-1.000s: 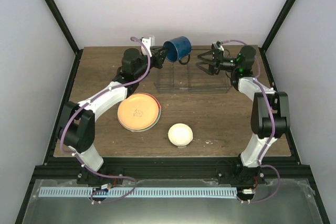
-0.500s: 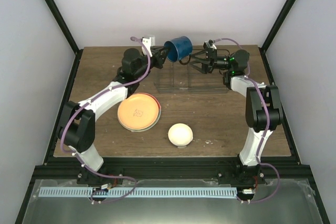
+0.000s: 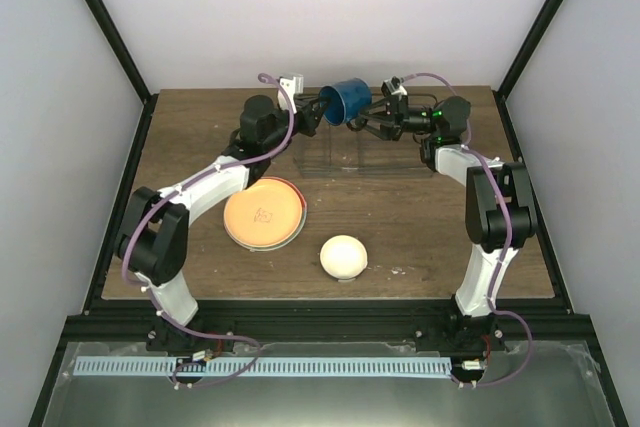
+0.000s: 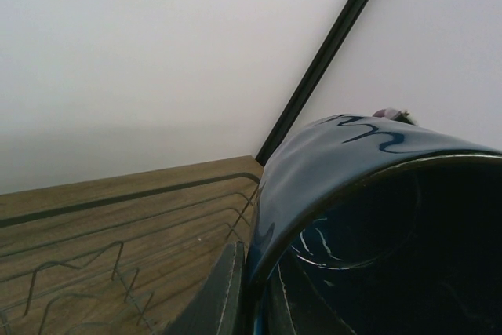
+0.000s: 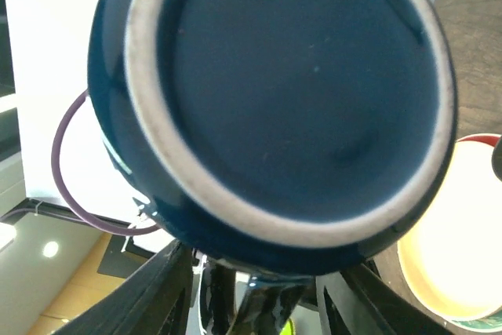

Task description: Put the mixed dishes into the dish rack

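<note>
The dark blue mug [image 3: 347,99] hangs tilted above the back left of the grey wire dish rack [image 3: 372,155]. My left gripper [image 3: 318,107] is shut on its rim; in the left wrist view a finger [image 4: 230,292] presses on the mug's wall [image 4: 329,186]. My right gripper [image 3: 364,121] is open right against the mug. Its fingers [image 5: 145,297] stand either side of the mug's handle. The orange-yellow plate [image 3: 263,212] lies on the red-and-teal floral plate [image 3: 299,224]. The cream-white bowl [image 3: 343,256] sits upside down at the front.
The rack's wires [image 4: 78,272] lie just below the mug. The plates also show in the right wrist view [image 5: 463,241]. Black frame posts [image 3: 100,17] and white walls enclose the brown table [image 3: 430,227].
My right gripper has moved left along the rack up to the mug, jaws still spread. My left gripper has carried the mug slightly right.
</note>
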{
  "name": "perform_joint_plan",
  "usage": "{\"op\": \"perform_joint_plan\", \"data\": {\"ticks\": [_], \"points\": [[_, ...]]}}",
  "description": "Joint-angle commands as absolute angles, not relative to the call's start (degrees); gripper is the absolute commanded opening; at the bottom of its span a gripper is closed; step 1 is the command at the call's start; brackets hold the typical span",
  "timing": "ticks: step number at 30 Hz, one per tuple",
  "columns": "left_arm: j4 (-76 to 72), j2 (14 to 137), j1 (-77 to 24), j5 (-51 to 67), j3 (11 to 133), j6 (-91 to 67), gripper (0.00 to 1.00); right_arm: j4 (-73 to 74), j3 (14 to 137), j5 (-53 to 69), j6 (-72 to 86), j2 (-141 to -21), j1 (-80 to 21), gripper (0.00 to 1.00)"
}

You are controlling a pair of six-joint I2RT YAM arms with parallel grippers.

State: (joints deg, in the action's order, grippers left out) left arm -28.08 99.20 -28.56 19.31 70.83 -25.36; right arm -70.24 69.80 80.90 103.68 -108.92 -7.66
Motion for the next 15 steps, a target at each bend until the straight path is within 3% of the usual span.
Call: {"op": "perform_joint_plan", "data": {"ticks": [1,10,13,15], "points": [[-34.12,99.77,-28.82,20.78,72.57,-26.49,0.0,-72.66,71.91,80.47,103.89,-109.66,-8.34,0.39],[-34.34,101.38,-28.92,22.53,73.0,-27.24,0.0,-74.23,72.7,80.45,104.72,-110.54,-8.28,0.04],[-33.28,101.58,-28.84,22.09,72.67,-27.13,0.0,-74.14,73.48,80.42,104.43,-111.05,-8.3,0.01],[-32.69,101.68,-28.49,21.92,72.12,-26.91,0.07,-73.65,73.92,80.12,103.89,-111.47,-8.3,0.01]]}}
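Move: The mug handle already sits between the right hand's open fingers, about 1 cm to its left and level with it. The mug's body is about 4 cm ahead and 4 cm left; the dish rack's middle is some 3 cm ahead, 1 cm right and 25 cm below. From the left hand, already gripping the rim, the handle lies about 8 cm right and 5 cm back. The right fingers pinch shut on the mug handle; both hands sink about 1 cm, left keeping the rim. ##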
